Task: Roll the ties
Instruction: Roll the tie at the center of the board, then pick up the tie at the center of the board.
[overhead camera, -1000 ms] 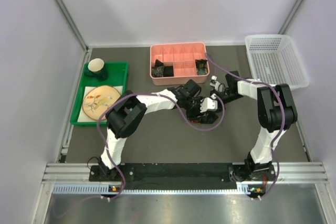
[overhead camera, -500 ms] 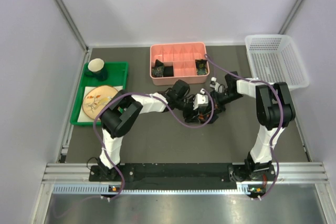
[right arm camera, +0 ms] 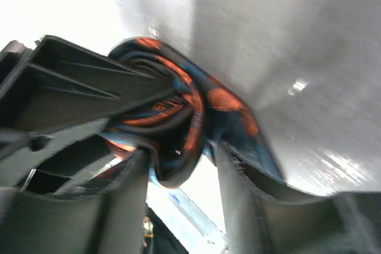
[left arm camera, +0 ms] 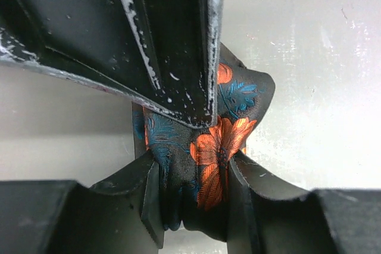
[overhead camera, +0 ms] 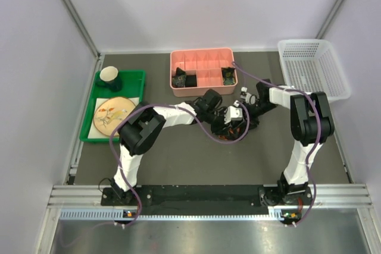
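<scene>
A rolled black tie (left arm camera: 221, 146) with orange flowers and blue leaves is pinched between the fingers of my left gripper (left arm camera: 193, 197), which is shut on it. The same tie (right arm camera: 178, 111) sits between the spread fingers of my right gripper (right arm camera: 181, 182), which is open, with a gap beside the roll. Both grippers meet at mid-table, left gripper (overhead camera: 228, 121) and right gripper (overhead camera: 244, 113), and they hide most of the tie from above. Three more rolled ties (overhead camera: 180, 78) (overhead camera: 228, 75) lie in compartments of the pink box (overhead camera: 202, 52).
A green tray (overhead camera: 89, 130) at the left holds a painted plate (overhead camera: 113, 114) and a dark cup (overhead camera: 111, 76). A white basket (overhead camera: 312, 66) stands at the back right. Purple cables loop around both arms.
My right gripper has gone from shut to open around the roll. My left gripper closed on the tie. Both wrists shifted slightly.
</scene>
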Tool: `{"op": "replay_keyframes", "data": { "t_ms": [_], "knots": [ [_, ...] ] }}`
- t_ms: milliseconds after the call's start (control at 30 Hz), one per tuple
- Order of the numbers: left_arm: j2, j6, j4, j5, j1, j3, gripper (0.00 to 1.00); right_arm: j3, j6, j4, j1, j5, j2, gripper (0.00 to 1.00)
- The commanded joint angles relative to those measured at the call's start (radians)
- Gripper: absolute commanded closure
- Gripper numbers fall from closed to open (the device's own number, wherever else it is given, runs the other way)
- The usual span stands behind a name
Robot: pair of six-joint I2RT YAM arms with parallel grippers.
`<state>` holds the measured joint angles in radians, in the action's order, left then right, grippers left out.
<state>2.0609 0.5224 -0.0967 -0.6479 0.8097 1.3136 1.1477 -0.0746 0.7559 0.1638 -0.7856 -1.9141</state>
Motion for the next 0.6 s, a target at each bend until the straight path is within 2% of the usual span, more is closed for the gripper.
{"op": "replay_keyframes", "data": {
  "t_ms": [0, 67, 100, 167, 267, 467, 567],
  "knots": [
    [0.061, 0.079, -0.188, 0.116, 0.034, -0.017, 0.99, 0.007, 0.102, 0.078, -0.05, 0.097, 0.024, 0.43],
    [0.053, 0.103, -0.208, 0.146, 0.036, -0.034, 1.0, 0.009, 0.139, 0.117, -0.078, 0.06, 0.049, 0.32],
    [0.053, 0.11, -0.221, 0.155, 0.039, -0.036, 1.0, 0.006, 0.147, 0.147, -0.105, 0.028, 0.065, 0.24],
    [0.059, 0.132, -0.258, 0.184, 0.04, -0.036, 1.0, 0.001, 0.17, 0.171, -0.125, 0.008, 0.082, 0.18],
    [0.067, 0.143, -0.276, 0.205, 0.046, -0.031, 1.0, -0.02, 0.154, 0.151, -0.135, 0.017, 0.113, 0.01],
    [0.077, 0.145, -0.296, 0.214, 0.048, -0.007, 1.0, -0.059, 0.096, 0.047, -0.135, 0.111, 0.096, 0.01],
    [0.08, 0.149, -0.294, 0.212, 0.049, -0.005, 1.0, -0.08, 0.053, -0.024, -0.118, 0.082, 0.058, 0.01]
  ]
}}
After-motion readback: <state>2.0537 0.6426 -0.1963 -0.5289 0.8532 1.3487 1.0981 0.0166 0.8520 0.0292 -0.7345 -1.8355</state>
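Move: The rolled part of the tie is right between the two grippers, kept in the left fingers: its middle is about 3 cm to the right hand's left, level fore and aft and roughly 1 cm lower. From the left hand it is some 3 cm to the right, also level and about 1 cm down. The pink organizer stands about 20 cm ahead and 15 cm left of the right hand; the white basket is around 21 cm ahead and 28 cm right. The right fingers, already part open around the edge of the tie roll, spread to fully wide and come free of the cloth as the hand draws off to the right, away from the roll, by about 5 cm, rising a centimetre or so on the way and then easing partly back down. The left hand stays where it is and keeps its pinch on the roll over the board, only tilting by some 10 degrees. ##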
